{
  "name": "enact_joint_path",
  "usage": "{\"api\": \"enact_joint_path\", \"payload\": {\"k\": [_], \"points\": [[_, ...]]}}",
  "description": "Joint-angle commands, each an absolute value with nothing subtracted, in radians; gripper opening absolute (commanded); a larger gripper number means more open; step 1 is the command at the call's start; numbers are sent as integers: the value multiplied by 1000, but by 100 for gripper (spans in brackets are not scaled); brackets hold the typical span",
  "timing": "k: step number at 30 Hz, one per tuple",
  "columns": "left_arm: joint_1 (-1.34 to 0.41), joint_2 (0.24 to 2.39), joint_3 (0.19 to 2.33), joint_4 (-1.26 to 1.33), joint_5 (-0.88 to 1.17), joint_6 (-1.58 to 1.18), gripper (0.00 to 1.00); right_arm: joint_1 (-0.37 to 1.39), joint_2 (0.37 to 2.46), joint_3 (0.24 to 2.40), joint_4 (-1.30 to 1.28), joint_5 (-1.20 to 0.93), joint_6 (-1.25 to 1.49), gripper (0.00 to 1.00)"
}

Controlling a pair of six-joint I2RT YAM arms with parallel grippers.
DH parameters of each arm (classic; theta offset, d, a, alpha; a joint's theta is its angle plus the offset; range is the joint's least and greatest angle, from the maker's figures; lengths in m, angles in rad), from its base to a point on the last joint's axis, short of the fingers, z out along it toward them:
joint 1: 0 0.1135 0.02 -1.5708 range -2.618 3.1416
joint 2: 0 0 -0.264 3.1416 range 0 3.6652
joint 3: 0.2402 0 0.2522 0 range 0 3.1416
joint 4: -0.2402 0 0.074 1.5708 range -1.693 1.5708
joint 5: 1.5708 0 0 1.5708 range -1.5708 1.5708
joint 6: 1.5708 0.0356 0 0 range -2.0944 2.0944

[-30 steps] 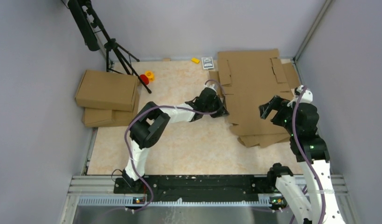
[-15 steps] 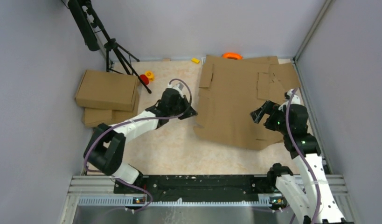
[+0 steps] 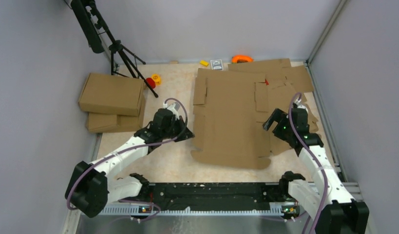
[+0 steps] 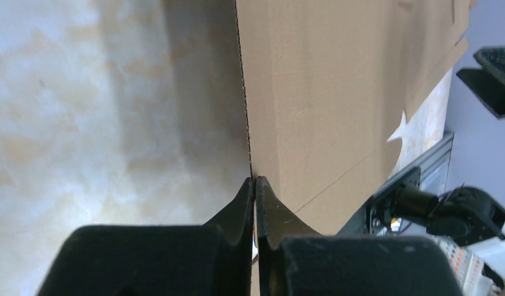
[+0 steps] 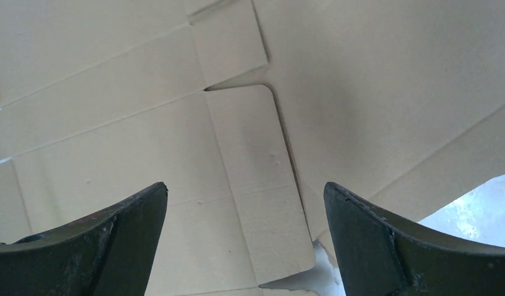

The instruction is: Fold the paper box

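Observation:
The paper box (image 3: pixel 231 117) is a flat brown cardboard blank with flaps and slots, lying right of the table's middle. My left gripper (image 3: pixel 190 134) is at its left edge and shut on that edge. In the left wrist view the fingertips (image 4: pixel 255 180) pinch the rim of the paper box (image 4: pixel 336 92) just above the pale marbled tabletop. My right gripper (image 3: pixel 270 122) hovers over the blank's right side flaps and stands open. The right wrist view shows the gripper (image 5: pixel 245 185) wide apart above a rounded flap of the paper box (image 5: pixel 243 142), holding nothing.
Other flat cardboard sheets (image 3: pixel 290 78) lie at the back right. Two folded boxes (image 3: pixel 112 92) are stacked at the left wall beside a black tripod (image 3: pixel 119 48). Small red and orange toys (image 3: pixel 152 80), a yellow piece (image 3: pixel 203 63), a card (image 3: pixel 216 64) and an orange ring (image 3: pixel 242 59) sit along the back.
My left gripper has drawn the blank leftward and nearer, off the heap of sheets. The right arm has come nearer and lower, its gripper still open.

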State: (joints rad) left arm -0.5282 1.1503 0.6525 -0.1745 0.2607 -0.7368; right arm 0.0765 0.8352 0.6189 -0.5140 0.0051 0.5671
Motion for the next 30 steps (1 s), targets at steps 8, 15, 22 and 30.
{"api": "enact_joint_path", "payload": {"k": [8,15,22,30], "points": [[-754,1072,511,18,274,-865,0,83,878,510,-445,-51,653,96],[-890,1201,660,-107,322,-714,30,84,856,530,-457,-35,660,96],[-773,1039,668,-214,72,-714,92,83,857,616,-487,-36,583,96],[-559,1176,792,-258,56,-643,98,83,868,668,-511,-8,546,97]]}}
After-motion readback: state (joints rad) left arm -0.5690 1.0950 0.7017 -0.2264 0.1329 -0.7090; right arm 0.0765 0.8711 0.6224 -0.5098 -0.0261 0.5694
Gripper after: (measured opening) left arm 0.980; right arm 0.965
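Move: The left hand still pinches the left edge of the top cardboard sheet. The table's front edge, towards which the sheet is taken, runs some 19 cm straight back from it, and the sheet's middle lies about 7 cm ahead and 16 cm right. From the open right hand, the sheet's middle is about 4 cm ahead and 19 cm left, and the remaining stack's middle some 10 cm ahead and 2 cm right; all of this lies about 4 to 7 cm lower. Back towards the table's front edge and to the right, the left hand drags the pinched sheet about 10 cm, turning some 20 degrees clockwise, then opens wide to let go and retraces forward and left while rising. The right hand, kept open, dips roughly 5 cm over the sheet's right border, stays low, then lifts again; contact there can't be seen. ##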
